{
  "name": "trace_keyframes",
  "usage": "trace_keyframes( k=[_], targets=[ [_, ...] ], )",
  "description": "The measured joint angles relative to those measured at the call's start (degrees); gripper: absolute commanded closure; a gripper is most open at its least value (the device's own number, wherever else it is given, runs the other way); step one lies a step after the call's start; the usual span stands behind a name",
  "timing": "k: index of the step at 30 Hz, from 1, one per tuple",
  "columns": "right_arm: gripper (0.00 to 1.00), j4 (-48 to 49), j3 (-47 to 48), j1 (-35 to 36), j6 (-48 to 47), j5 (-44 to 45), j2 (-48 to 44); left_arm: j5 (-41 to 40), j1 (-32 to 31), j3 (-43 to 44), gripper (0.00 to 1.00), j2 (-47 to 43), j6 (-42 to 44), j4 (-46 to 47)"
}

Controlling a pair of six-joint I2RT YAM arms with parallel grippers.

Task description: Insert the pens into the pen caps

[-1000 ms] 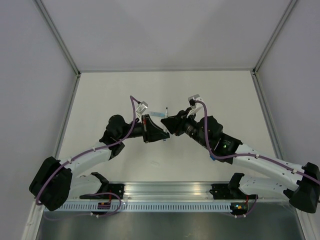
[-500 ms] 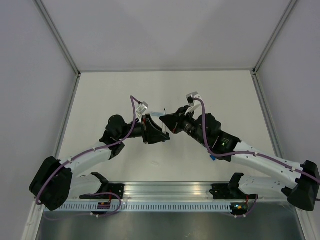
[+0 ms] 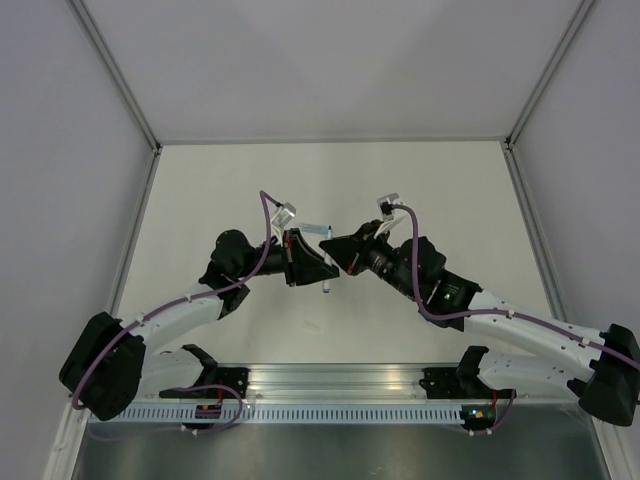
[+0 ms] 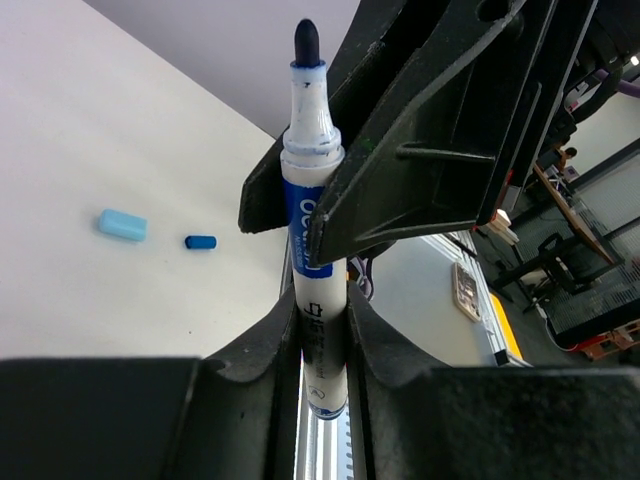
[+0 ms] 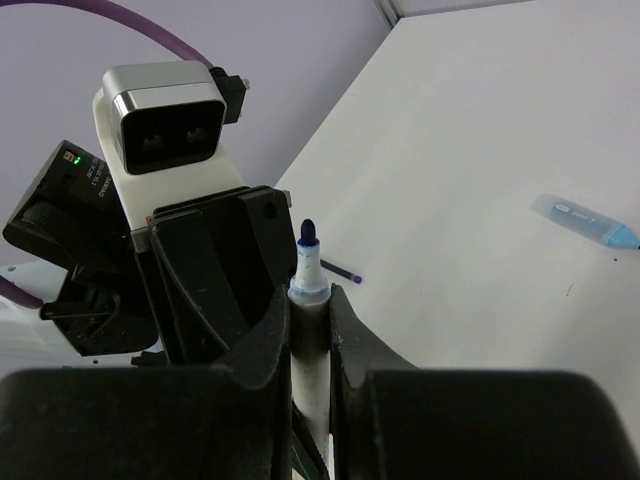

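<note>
A white pen (image 4: 312, 290) with a blue label and a dark bare tip stands upright between both grippers. My left gripper (image 4: 320, 315) is shut on its lower barrel. My right gripper (image 5: 310, 305) is shut on the pen (image 5: 306, 270) just below the tip, and its black fingers (image 4: 420, 150) fill the upper right of the left wrist view. From above, the two grippers meet near the table's middle, left (image 3: 316, 268) and right (image 3: 336, 252). On the table lie a pale blue cap (image 4: 122, 224), a small dark blue cap (image 4: 200, 241) and a slim dark pen (image 5: 340, 270).
A longer translucent blue pen (image 5: 585, 220) lies on the table to the right in the right wrist view. Just behind the grippers in the top view lies a pale blue pen (image 3: 318, 229). The left wrist's camera block (image 5: 165, 115) sits close in front of the right wrist camera.
The right jaws have closed on the pen's upper part. The left jaws loosened briefly and closed again. The right wrist shifted slightly, and the pen's lower end now shows below the grippers.
</note>
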Motion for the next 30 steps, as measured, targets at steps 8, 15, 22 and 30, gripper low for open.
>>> trace_keyframes(
  k=[8, 15, 22, 30],
  targets=[
    [0.37, -3.91, 1.07, 0.04, -0.35, 0.37, -0.02, -0.13, -0.22, 0.22, 0.98, 0.31, -0.63, 0.0],
    [0.34, -20.65, 2.34, 0.04, -0.46, 1.81, -8.76, -12.09, -0.22, 0.83, 0.98, -2.91, 3.21, -12.59],
    [0.35, -45.05, 9.42, -1.25, -0.92, 20.37, -11.02, -27.1, -0.24, 0.85, 0.98, -11.3, 8.33, -23.78],
    [0.37, -63.82, 21.97, -5.44, -11.74, 20.7, 13.7, -43.69, -0.24, -0.59, 0.98, -24.04, 10.19, -31.15]
  ],
)
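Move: Both hands hold the uncapped pen at the start, the right nearer its tip, the left nearer its rear end. From the right hand the dark blue cap lies about 25 cm right, 5 cm back and 28 cm down; the light blue cap is 3 cm ahead and 22 cm right at that depth, the light blue pen some 21 cm ahead and 4 cm left. From the left hand the dark blue cap is about 25 cm right, level with it, 24 cm below. Opening first, the right fingers let go of the pen; the hand then swings some 14 cm to the right and sinks nearly 12 cm towards the caps, its wrist turning about 65 degrees so that the open fingers slant forward and down. The left hand keeps its pinch on the pen, goes forward, then also left, some 7–8 cm each way, turning roughly 45 degrees counter-clockwise. ##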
